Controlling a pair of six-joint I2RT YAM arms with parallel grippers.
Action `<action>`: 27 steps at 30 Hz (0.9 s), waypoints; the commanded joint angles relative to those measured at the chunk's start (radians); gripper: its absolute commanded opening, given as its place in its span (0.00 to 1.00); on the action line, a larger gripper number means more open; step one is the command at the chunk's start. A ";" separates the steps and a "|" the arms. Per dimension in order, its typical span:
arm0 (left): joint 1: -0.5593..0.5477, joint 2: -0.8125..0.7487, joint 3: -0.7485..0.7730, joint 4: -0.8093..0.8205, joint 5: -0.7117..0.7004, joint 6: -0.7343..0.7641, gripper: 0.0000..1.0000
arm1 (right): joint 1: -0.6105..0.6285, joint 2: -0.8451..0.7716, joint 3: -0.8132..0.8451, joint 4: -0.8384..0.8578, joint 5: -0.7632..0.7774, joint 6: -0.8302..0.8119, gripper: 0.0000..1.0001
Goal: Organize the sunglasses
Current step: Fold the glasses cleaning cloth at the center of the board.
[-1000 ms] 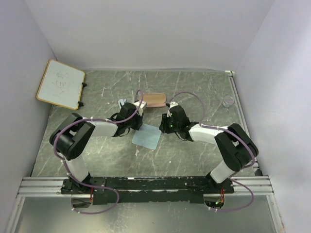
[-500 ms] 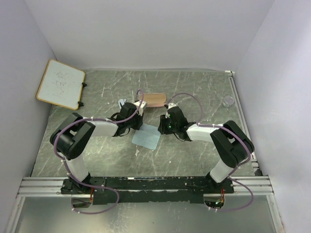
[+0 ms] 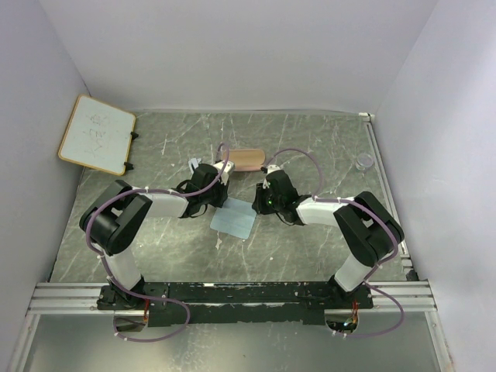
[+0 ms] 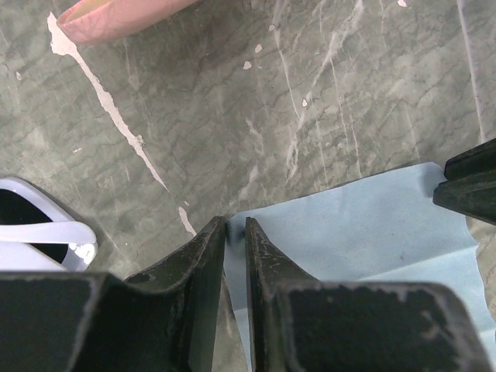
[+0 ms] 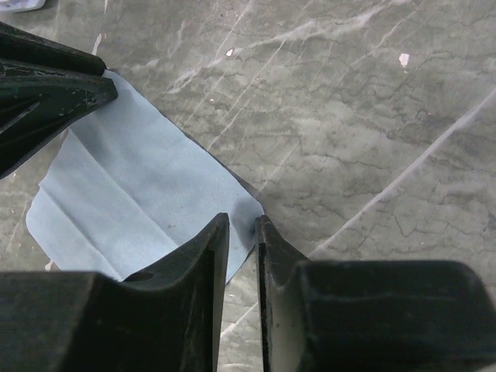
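The pale blue cloth [image 3: 234, 220] lies flat on the table between my two grippers. My left gripper [image 4: 236, 225] is shut on the cloth's [image 4: 364, 232] far-left corner. My right gripper [image 5: 242, 221] is shut on the cloth's [image 5: 132, 178] far-right corner. The sunglasses [image 4: 43, 232], pale-framed with dark lenses, lie on the table left of the left gripper; in the top view [image 3: 193, 164] they are a small whitish shape. The pink case [image 3: 246, 159] lies behind the cloth, and its end shows in the left wrist view [image 4: 116, 15].
A whiteboard [image 3: 97, 133] leans at the back left. A small clear cup [image 3: 364, 161] stands at the right by the wall. Each wrist view shows the other gripper's fingers: the right gripper's fingers [image 4: 473, 182] and the left gripper's fingers [image 5: 46, 77].
The right gripper has shifted slightly left toward the cloth's corner. The left arm, cloth, case and sunglasses have stayed in place.
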 commanded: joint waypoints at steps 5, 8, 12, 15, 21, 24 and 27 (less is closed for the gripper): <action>-0.015 0.027 0.010 -0.039 0.023 -0.002 0.15 | 0.007 0.016 0.018 -0.030 0.038 -0.002 0.10; -0.015 0.026 0.012 -0.041 0.020 -0.004 0.13 | 0.007 0.027 0.030 -0.032 0.047 -0.005 0.01; -0.015 0.022 0.008 -0.037 0.020 -0.010 0.08 | 0.007 0.036 0.044 -0.033 0.056 -0.008 0.00; -0.014 0.017 0.007 -0.032 0.017 -0.018 0.07 | 0.007 0.041 0.062 -0.044 0.067 -0.016 0.00; -0.015 0.000 0.001 -0.019 -0.001 -0.038 0.07 | 0.007 0.054 0.108 -0.064 0.092 -0.040 0.00; -0.016 -0.001 0.006 -0.025 -0.017 -0.051 0.07 | 0.007 0.071 0.134 -0.073 0.111 -0.058 0.00; -0.018 -0.007 0.003 -0.023 -0.052 -0.071 0.07 | 0.007 0.092 0.162 -0.079 0.111 -0.069 0.00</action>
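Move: My left fingertips stand a little open at the cleaning cloth's far left corner, with the cloth's middle about 5 cm back and 3 cm to their right, just below. For my right hand, at the far right corner, that middle lies some 6 cm left and 3 cm back. From my left hand, the open glasses case is roughly 12 cm ahead and 6 cm right, the sunglasses about 8 cm ahead and 7 cm left. I shut both grippers to pinch the cloth's two far corners, my left hand staying put. Once my right fingers are closed, I draw that corner forward, slowly at first, then faster, towards the case; it goes about 3 cm, rising barely half a centimetre at the end. ##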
